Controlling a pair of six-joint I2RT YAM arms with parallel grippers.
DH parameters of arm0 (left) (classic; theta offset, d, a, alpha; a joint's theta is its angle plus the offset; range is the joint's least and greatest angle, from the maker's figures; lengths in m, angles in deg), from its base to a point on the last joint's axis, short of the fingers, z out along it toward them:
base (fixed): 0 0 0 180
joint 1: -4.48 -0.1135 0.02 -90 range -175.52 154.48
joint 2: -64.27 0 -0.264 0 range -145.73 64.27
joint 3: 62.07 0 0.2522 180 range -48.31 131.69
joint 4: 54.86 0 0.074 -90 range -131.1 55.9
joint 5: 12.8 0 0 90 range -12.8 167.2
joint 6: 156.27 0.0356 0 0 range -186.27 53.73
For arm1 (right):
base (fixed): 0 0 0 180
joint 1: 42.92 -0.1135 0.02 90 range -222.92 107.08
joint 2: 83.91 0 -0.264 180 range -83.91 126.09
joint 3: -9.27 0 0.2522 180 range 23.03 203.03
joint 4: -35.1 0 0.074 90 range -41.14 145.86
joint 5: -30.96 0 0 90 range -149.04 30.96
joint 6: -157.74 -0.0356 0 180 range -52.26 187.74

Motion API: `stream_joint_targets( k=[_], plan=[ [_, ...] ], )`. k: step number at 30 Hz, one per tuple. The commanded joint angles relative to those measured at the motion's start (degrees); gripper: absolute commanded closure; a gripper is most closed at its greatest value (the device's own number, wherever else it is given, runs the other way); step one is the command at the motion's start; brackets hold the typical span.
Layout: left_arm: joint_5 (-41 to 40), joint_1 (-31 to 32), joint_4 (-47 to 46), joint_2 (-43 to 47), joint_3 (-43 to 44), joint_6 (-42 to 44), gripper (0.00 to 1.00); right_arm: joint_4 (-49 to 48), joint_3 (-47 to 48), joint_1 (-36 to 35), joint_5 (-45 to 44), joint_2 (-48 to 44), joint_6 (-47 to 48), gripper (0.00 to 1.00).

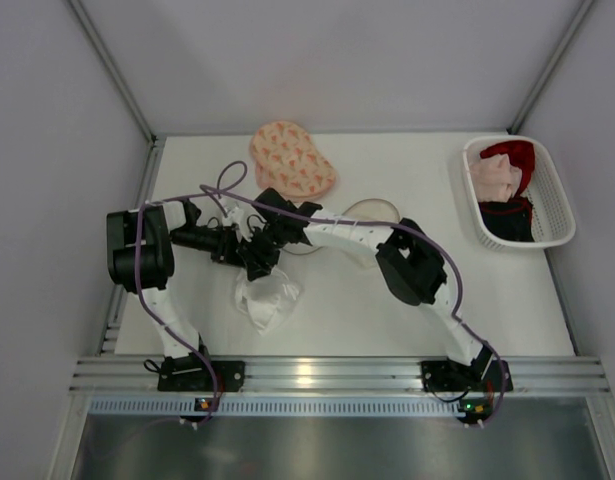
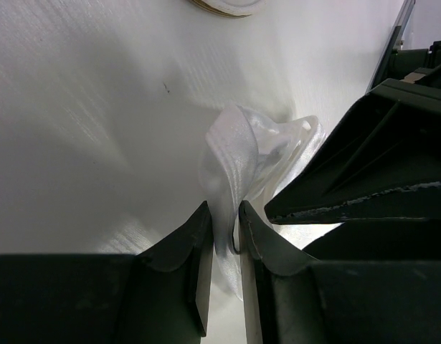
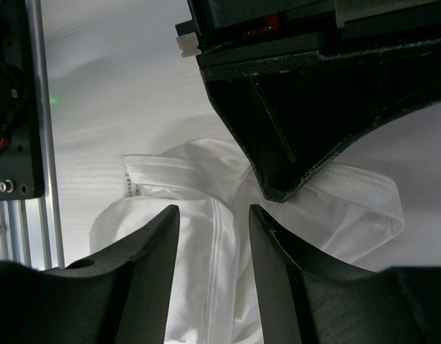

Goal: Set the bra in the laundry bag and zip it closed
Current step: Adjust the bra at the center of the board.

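The white mesh laundry bag (image 1: 265, 300) lies crumpled on the table in front of both grippers. My left gripper (image 1: 253, 264) (image 2: 225, 215) is slightly open around a raised fold of the bag (image 2: 238, 154), not yet gripping it. From the right, my right gripper (image 1: 268, 243) (image 3: 214, 215) reaches in and stands open just above the bag (image 3: 170, 179), a stitched seam running between its fingers. Each wrist view shows a finger of the other gripper close by. The bra (image 1: 290, 158), peach with a small pattern, lies at the back of the table, apart from both grippers.
A white slatted basket (image 1: 553, 205) at the back right holds red, pink and black garments. A thin pale ring (image 1: 372, 210) lies behind the right forearm. Purple cables loop over both arms. Grey walls enclose the table at the back and sides.
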Motion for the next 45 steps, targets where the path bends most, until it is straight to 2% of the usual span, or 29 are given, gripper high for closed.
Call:
stream_joint_targets(
  k=[1, 10, 13, 16, 17, 35, 45],
  plan=[
    [1.14, -0.10, 0.84, -0.12, 0.11, 1.21, 0.74, -2.00, 3.34, -1.71, -0.88, 0.81, 2.43, 0.55],
    [1.22, -0.10, 0.75, -0.65, 0.28, 1.21, 0.74, -2.96, 3.35, -2.68, -1.67, 1.34, 3.66, 0.58],
    [1.14, -0.10, 0.75, -0.65, 0.28, 1.21, 0.75, -3.31, 3.43, -2.68, -1.84, 1.16, 3.84, 0.69],
    [0.87, -0.10, 0.75, -0.74, 0.20, 1.13, 0.75, -3.32, 3.26, -2.68, -2.11, 0.64, 4.28, 0.89],
    [0.87, -0.10, 0.75, -0.74, 0.02, 1.21, 0.75, -3.23, 3.34, -2.68, -2.20, 0.46, 4.37, 1.00],
    [0.08, -0.10, 0.75, 0.05, -0.42, 1.65, 0.75, -11.22, -2.19, 1.63, -1.58, -5.95, -1.34, 1.00],
    [0.00, -0.10, 0.75, -0.03, -0.68, 1.83, 0.77, -15.62, -1.67, 6.90, -1.32, -5.00, -7.14, 1.00]
  ],
)
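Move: Just below the open right fingers, within about 1 cm back and left, is the raised seam edge of the folded white bra. The bra's body lies some 7 cm back and 2 cm right, roughly 5 cm lower. The laundry bag's white disc is about 12 cm ahead and 12 cm right, down on the table. From the left hand, which already grips the bra, that seam edge is about 4 cm back and 2 cm right, nearly level. Settling about 1 cm down and slightly back, the right hand closes its open fingers fully on the bra's seam edge beside the left gripper. Then, slowly at first and faster at the end, it draws the pinched edge forward some 7 cm while lifting about 3 cm, turning roughly 10 degrees clockwise. The left hand stays put and keeps its grip on the bra. ##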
